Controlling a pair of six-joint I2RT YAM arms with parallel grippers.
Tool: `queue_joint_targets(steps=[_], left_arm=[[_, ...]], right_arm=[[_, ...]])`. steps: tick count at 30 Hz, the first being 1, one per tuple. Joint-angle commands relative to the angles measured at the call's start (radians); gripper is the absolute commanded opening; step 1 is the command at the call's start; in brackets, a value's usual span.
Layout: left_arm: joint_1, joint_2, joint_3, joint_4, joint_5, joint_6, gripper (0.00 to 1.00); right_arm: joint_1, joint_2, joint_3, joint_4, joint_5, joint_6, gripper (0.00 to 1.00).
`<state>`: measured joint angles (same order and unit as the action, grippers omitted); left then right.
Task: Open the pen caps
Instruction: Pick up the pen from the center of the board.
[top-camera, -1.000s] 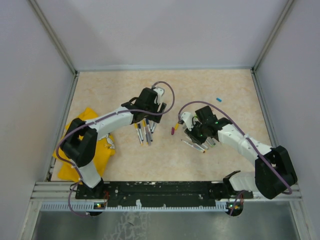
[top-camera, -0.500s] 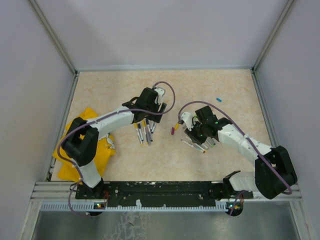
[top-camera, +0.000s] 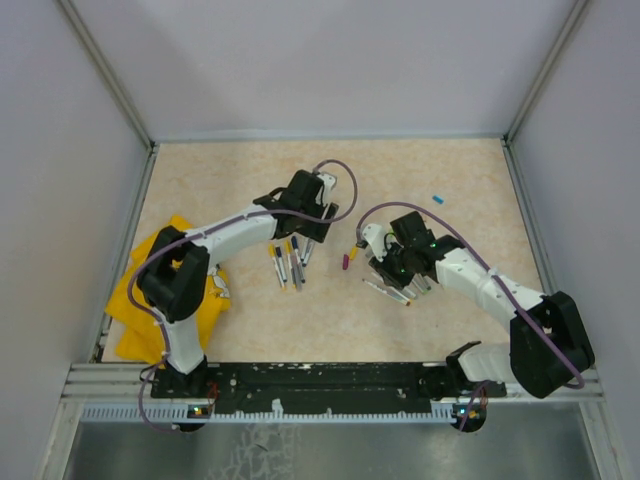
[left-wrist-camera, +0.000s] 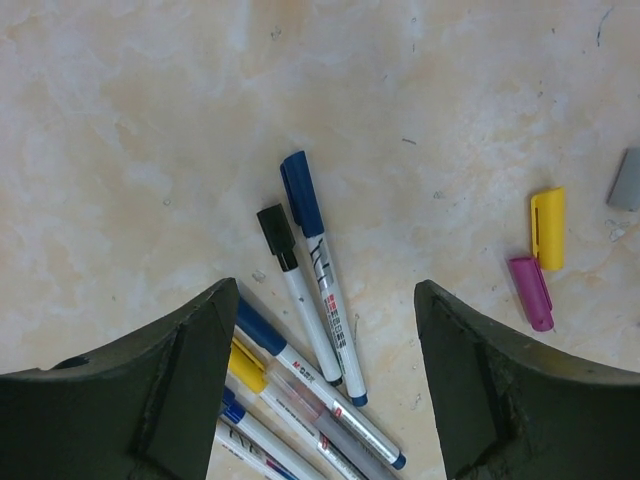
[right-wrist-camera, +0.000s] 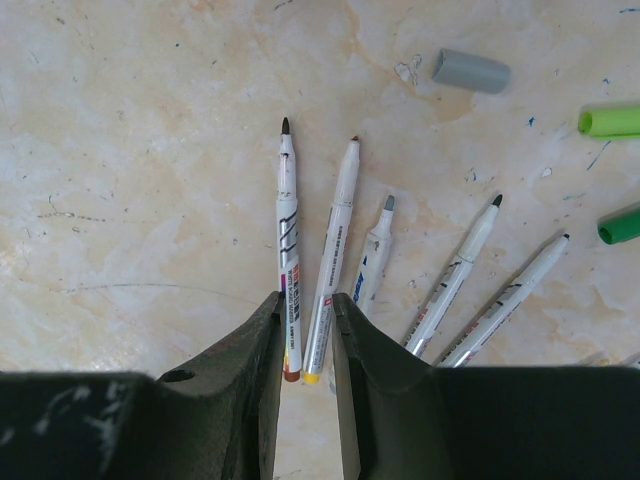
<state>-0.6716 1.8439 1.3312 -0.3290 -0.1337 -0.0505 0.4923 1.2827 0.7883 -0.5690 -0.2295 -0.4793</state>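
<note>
Several capped pens (left-wrist-camera: 318, 262) with blue, black and yellow caps lie fanned on the table. My left gripper (left-wrist-camera: 325, 380) hovers open above their lower ends, and in the top view this left gripper (top-camera: 308, 232) is just above that pen bunch (top-camera: 288, 262). Loose pen caps lie to the right: a yellow one (left-wrist-camera: 547, 227), a magenta one (left-wrist-camera: 530, 292) and a grey one (left-wrist-camera: 626, 180). Several uncapped pens (right-wrist-camera: 335, 240) lie in a fan under my right gripper (right-wrist-camera: 305, 330). Its jaws stand a narrow gap apart, and nothing is clamped.
A grey cap (right-wrist-camera: 471, 71) and two green caps (right-wrist-camera: 610, 121) lie beyond the uncapped pens. A lone blue cap (top-camera: 438, 199) sits far right. A yellow cloth (top-camera: 140, 330) lies at the left edge. Grey walls enclose the table on three sides.
My left arm has swung slightly to the right and farther over the capped pens, its jaws closing a touch. The right arm has not moved.
</note>
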Motion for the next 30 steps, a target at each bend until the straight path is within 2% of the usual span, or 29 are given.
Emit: queue_joint_targets(steps=[1, 4, 8, 10, 22, 30], left_arm=[[0.004, 0.074, 0.098, -0.083, 0.016, 0.015, 0.77], [0.004, 0.128, 0.161, -0.146, 0.003, 0.006, 0.67], [0.004, 0.157, 0.195, -0.175, -0.007, 0.002, 0.4], [0.004, 0.159, 0.195, -0.176, -0.009, 0.0, 0.36], [0.004, 0.207, 0.229, -0.229, -0.004, -0.015, 0.29], [0.004, 0.232, 0.242, -0.249, 0.003, -0.02, 0.32]], right_arm=[[-0.012, -0.017, 0.04, 0.011, 0.008, -0.013, 0.26], [-0.013, -0.017, 0.04, 0.01, 0.008, -0.013, 0.26], [-0.013, -0.019, 0.042, 0.009, 0.008, -0.013, 0.25], [-0.012, -0.02, 0.041, 0.009, 0.009, -0.014, 0.26], [-0.012, -0.019, 0.04, 0.009, 0.01, -0.015, 0.25], [-0.012, -0.018, 0.039, 0.009, 0.009, -0.014, 0.26]])
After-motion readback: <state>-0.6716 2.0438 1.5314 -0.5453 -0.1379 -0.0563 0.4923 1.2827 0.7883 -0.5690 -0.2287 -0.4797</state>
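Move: The left hand is some 6 cm above the table, with the middle of the blue-capped pen below it and about 2 cm ahead. The black-capped pen lies beside that one, roughly 1 cm ahead and 1 cm left of the hand. The loose magenta cap is about 2 cm back and 7 cm right, the loose yellow cap level with the hand and 9 cm right. From the right hand the blue-capped pen lies about 13 cm ahead, 18 cm left. Down about 4 cm goes the left hand onto the blue-capped and black-capped pens, swinging about 1 cm forward and right early on, then easing back. Its fingers tip some 10 degrees nearer to straight down while the gap narrows from wide to about a third open, the tips ending just over the pen bodies, contact not visible. ##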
